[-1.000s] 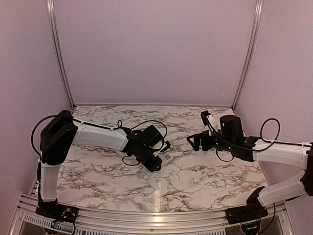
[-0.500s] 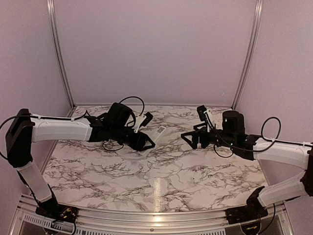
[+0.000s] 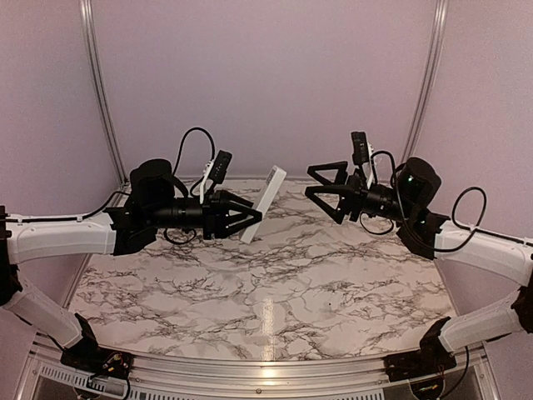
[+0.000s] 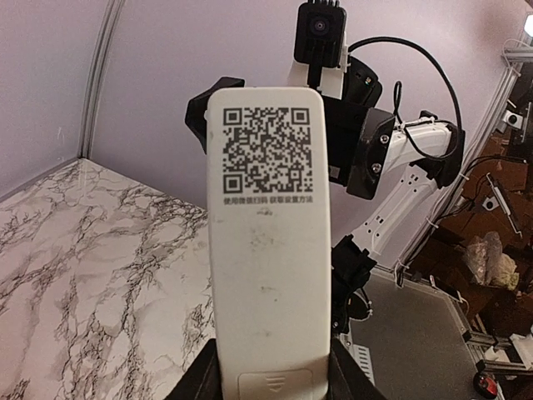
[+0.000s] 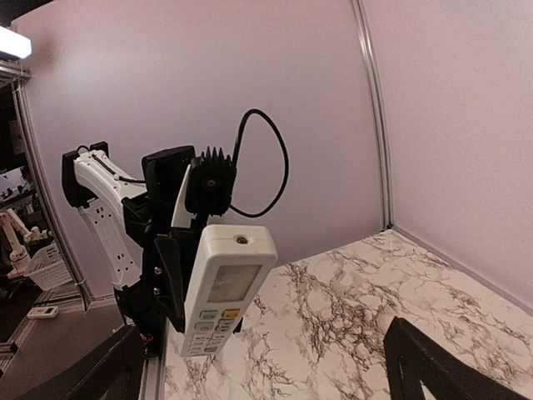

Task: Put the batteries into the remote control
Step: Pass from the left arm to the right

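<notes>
The remote control (image 3: 264,202), slim and white, is held up off the marble table, tilted, with my left gripper (image 3: 248,217) shut on its lower end. The left wrist view shows its back (image 4: 268,250), with a QR label and a closed cover plate (image 4: 275,385) between my fingers. In the right wrist view its screen and grey buttons (image 5: 221,287) face the camera. My right gripper (image 3: 311,183) hangs open in the air a short way to the right of the remote, pointing at it, with nothing between its fingers (image 5: 433,358). No batteries are in view.
The marble table (image 3: 275,283) lies below both arms. Purple walls and aluminium posts (image 3: 422,92) close off the back and sides. Cables loop off both wrists (image 3: 187,142).
My left arm has lifted the remote off the table and swung it up and back. My right gripper has risen and turned to face it, still open.
</notes>
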Motion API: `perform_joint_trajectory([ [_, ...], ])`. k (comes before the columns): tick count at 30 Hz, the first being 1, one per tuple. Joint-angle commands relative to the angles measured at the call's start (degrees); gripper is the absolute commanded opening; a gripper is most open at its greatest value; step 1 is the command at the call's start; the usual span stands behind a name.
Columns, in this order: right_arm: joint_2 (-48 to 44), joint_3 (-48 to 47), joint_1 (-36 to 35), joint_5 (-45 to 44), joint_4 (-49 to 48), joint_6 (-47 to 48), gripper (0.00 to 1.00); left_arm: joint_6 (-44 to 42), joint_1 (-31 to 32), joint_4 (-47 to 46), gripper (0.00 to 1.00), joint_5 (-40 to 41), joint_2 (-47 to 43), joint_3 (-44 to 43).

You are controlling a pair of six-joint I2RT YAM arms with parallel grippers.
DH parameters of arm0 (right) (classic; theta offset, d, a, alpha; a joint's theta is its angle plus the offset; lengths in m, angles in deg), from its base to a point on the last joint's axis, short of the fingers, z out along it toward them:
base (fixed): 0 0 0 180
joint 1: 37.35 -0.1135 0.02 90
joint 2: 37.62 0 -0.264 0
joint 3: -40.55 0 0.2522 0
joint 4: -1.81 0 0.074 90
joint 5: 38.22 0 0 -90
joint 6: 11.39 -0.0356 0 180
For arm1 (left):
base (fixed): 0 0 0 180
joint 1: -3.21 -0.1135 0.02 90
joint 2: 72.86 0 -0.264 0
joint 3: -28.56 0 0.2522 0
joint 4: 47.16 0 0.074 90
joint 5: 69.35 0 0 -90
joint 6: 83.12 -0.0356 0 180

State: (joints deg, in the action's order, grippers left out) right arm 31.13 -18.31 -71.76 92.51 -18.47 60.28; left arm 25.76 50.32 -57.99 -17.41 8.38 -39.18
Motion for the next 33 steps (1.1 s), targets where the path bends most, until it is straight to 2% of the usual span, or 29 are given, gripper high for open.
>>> perform_joint_trajectory([
  [1, 4.74, -5.32, -2.69, 6.80, -6.45, -6.10, 0.98, 2.57, 0.68, -10.54, 0.13, -4.15, -1.73, 1.59],
  [9, 12.40, -10.47, -6.99, 10.44, -14.80, -12.40, 0.89, 2.42, 1.84, -12.75, 0.13, -3.99, -2.14, 2.52],
  [16, 14.74, -12.62, -9.17, 11.96, -16.13, -13.44, 0.74, 2.06, 1.91, -12.72, 0.13, -3.17, -1.88, 3.08],
  [28, 17.37, -15.17, -9.71, 12.73, -14.50, -15.33, 0.29, 1.21, 1.84, -11.44, 0.15, -1.61, -1.54, 3.25],
  [30, 17.14, -15.31, -9.66, 12.63, -13.78, -15.26, 0.21, 0.67, 1.84, -10.46, 0.20, -0.22, -1.72, 3.43],
  [33, 16.65, -16.50, -9.66, 11.45, -8.18, -13.66, 0.06, 0.16, 1.37, -9.05, 0.33, 1.97, -2.47, 3.71],
])
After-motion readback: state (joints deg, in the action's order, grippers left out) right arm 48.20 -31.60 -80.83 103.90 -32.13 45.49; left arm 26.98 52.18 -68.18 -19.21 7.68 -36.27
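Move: My left hand still holds the remote near its battery-cover end, its middle about 2 cm to the right, 2 cm above and 1 cm ahead of the grip. My open right hand has the remote's middle roughly 10 cm to its left, 3 cm back and 3 cm lower; the display end is some 8 cm left, 2 cm back and 1 cm up. My left fingers sit about 12 cm left of my right hand, 3 cm back and 5 cm lower. I bring my open right hand about 8 cm to the left and 4 cm back, rising a little and turning some 20 degrees counter-clockwise, until its fingers straddle the remote's display end; I close them and pinch it there. My left hand keeps its grip, easing back and up a couple of centimetres early on, then holding nearly still. ##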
